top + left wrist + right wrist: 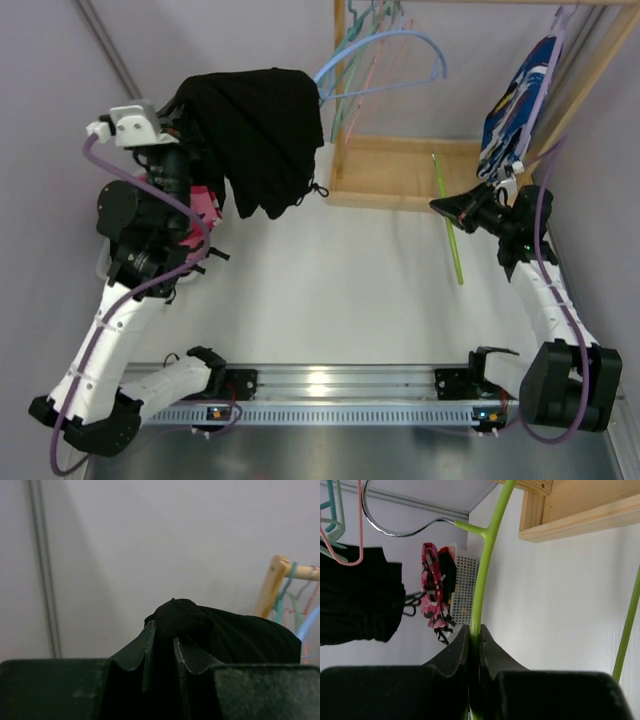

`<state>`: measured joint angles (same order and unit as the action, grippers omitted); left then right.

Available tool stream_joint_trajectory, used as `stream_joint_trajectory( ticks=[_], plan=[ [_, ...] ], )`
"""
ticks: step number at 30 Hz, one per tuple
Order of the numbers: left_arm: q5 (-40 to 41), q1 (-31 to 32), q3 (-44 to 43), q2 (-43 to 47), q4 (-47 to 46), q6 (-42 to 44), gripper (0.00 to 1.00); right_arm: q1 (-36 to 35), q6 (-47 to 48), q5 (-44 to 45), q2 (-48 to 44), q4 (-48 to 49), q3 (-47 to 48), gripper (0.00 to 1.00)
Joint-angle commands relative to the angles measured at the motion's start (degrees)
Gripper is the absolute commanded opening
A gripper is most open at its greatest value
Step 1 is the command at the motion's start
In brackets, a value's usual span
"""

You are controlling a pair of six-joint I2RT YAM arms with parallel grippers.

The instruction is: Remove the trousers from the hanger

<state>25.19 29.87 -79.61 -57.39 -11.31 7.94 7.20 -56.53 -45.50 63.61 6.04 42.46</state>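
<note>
My left gripper (164,632) is shut on a bunched fold of the plain black trousers (225,635). They hang in the air from it at the back left (262,130), clear of any hanger. The pink camouflage trousers (200,215) lie by the left arm and show in the right wrist view (432,595) too. The blue-and-white trousers (520,100) hang on a purple hanger at the back right. My right gripper (475,630) is shut on the stem of a bare green hanger (482,575), well up over the table (455,240).
A wooden rack (400,180) stands at the back with several empty hangers (400,50) on its rail. A white perforated basket (465,595) stands behind the pink trousers. The rack's base board (580,515) is right beside the green hanger.
</note>
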Motion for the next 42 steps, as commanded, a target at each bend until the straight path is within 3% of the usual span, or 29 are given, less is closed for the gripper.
stream_joint_trajectory(
  ticks=[1, 9, 12, 15, 22, 29, 34, 42],
  plan=[
    [1.6, -7.5, -0.1, 6.1, 2.9, -7.7, 0.0, 0.6, 1.5, 0.8, 0.3, 3.4, 3.8, 0.0],
    [5.5, -24.6, 1.5, 13.8, 13.2, -14.0, 0.0, 0.0, 1.2, 1.3, 2.4, 3.6, 5.8, 0.0],
    [6.7, -32.4, 3.1, 16.7, 14.7, -12.0, 0.0, -0.3, 1.2, 1.4, 2.8, 3.6, 6.1, 0.0],
    [11.0, -36.2, 4.6, 18.3, 15.6, -8.5, 0.0, -0.7, 1.2, 1.3, 3.3, 3.4, 6.4, 0.0],
    [17.3, -40.9, 9.5, 19.4, 12.1, 1.4, 0.0, -1.1, 1.3, 1.4, 4.6, 3.2, 7.8, 0.0],
    [16.8, -41.9, 16.0, 17.7, 4.2, 10.8, 0.0, -1.4, 1.2, 1.3, 5.6, 2.9, 8.7, 0.0],
    [12.8, -41.9, 19.7, 10.3, -3.5, 13.3, 0.0, -1.4, 1.5, 1.2, 6.2, 2.6, 9.7, 0.0],
    [8.6, -41.9, 18.5, -8.2, -15.6, 6.8, 0.0, -1.4, 1.3, 1.6, 4.9, 2.7, 10.8, 0.0]
  ],
)
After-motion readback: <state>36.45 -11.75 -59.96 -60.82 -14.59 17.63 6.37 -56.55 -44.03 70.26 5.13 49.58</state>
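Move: The left hand, already gripping the black trousers, is taking them to the white basket, about 8 cm ahead, 20 cm to the left and some 50 cm below. The pink trousers in that basket lie about 12 cm ahead, 14 cm left and 47 cm down; the blue hanger on the rack is roughly 20 cm ahead and 30 cm right at about hand height. From the right hand the basket is some 5 cm ahead, 67 cm left and 18 cm lower. Leftward and back at first, the left hand sweeps the gripped black trousers away from the rack, going some 26 cm left in all; it then curves forward again about 15 cm while sinking some 17 cm towards the basket. The wrist swings counter-clockwise up to some 60 degrees and the raised fingers tip down, staying shut on the cloth. The right hand keeps its grip on the green hanger and drifts slightly forward. ##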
